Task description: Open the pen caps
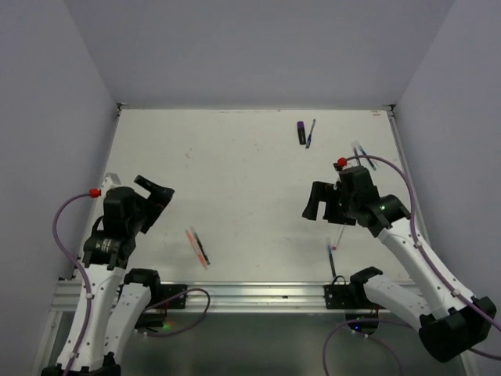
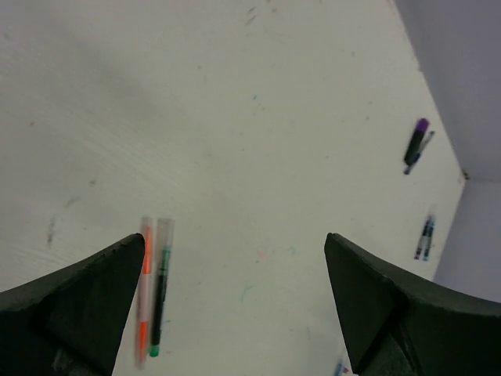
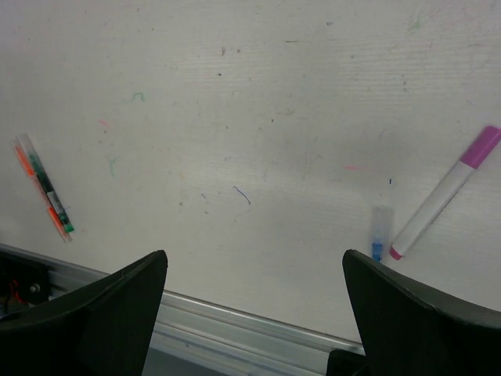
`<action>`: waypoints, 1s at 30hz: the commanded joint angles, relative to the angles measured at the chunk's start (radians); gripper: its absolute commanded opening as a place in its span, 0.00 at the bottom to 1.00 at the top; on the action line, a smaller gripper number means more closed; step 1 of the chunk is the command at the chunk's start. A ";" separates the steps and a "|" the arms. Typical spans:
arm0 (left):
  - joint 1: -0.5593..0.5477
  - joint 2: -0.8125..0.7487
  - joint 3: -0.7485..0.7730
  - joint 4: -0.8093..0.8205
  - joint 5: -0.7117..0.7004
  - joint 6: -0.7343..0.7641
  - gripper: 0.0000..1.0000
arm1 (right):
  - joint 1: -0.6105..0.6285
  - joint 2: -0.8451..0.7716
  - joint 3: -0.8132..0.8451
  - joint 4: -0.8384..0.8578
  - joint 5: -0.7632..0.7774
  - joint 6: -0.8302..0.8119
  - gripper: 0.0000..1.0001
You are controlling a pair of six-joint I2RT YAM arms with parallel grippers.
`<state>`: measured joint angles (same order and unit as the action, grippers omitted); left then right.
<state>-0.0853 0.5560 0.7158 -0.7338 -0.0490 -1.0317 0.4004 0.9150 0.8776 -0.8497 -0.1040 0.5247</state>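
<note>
An orange pen (image 2: 143, 291) and a green pen (image 2: 160, 282) lie side by side, each with a clear cap, just inside my left finger; they also show in the top view (image 1: 197, 247). My left gripper (image 2: 235, 243) is open and empty above the table (image 1: 159, 190). My right gripper (image 3: 254, 257) is open and empty near the front edge (image 1: 311, 201). A white marker with a pink cap (image 3: 442, 194) and a blue pen with a clear cap (image 3: 380, 233) lie to its right. A purple-capped marker (image 1: 300, 131) and a thin blue pen (image 1: 311, 133) lie at the far side.
Two more pens (image 1: 362, 153) lie by the right wall, seen also in the left wrist view (image 2: 425, 237). An aluminium rail (image 3: 235, 321) runs along the table's front edge. Grey walls close in the white table (image 1: 235, 172) on three sides.
</note>
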 commanded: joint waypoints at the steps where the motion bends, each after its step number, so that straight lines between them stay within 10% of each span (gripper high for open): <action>1: 0.005 0.056 -0.002 -0.162 -0.091 0.093 1.00 | 0.034 0.050 0.075 -0.006 0.067 -0.051 0.99; 10: 0.005 0.137 -0.088 -0.097 -0.003 0.136 0.93 | 0.328 0.271 0.173 0.190 0.109 0.076 0.98; 17: 0.006 0.093 -0.107 -0.197 -0.101 0.076 0.57 | 0.488 0.470 0.290 0.279 0.151 0.121 0.95; 30: -0.017 0.321 -0.064 -0.145 -0.118 0.111 0.51 | 0.545 0.487 0.282 0.290 0.207 0.123 0.96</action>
<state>-0.0875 0.8585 0.6189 -0.9058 -0.1261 -0.9211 0.9428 1.4441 1.1561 -0.5781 0.0517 0.6365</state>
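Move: Behind and to the right of the left hand lies the orange pen, about 5 cm back, 7 cm right and 20 cm below; the green pen lies against its right side, about 1 cm farther right. From the right hand the orange pen is some 35 cm left, 4 cm back and 16 cm down. Near that hand's start, the pink marker lies about 9 cm to its right and level with it, and the blue pen 7 cm right and 7 cm back. Sweeping left about 19 cm at nearly constant height towards the orange and green pens, the right hand turns some 20 degrees counter-clockwise, fingers wide open, and slows to a stop. The left hand sinks about 12 cm towards them in two stages, easing back 4–5 cm and tipping its fingers more steeply down as they close to about half open. ##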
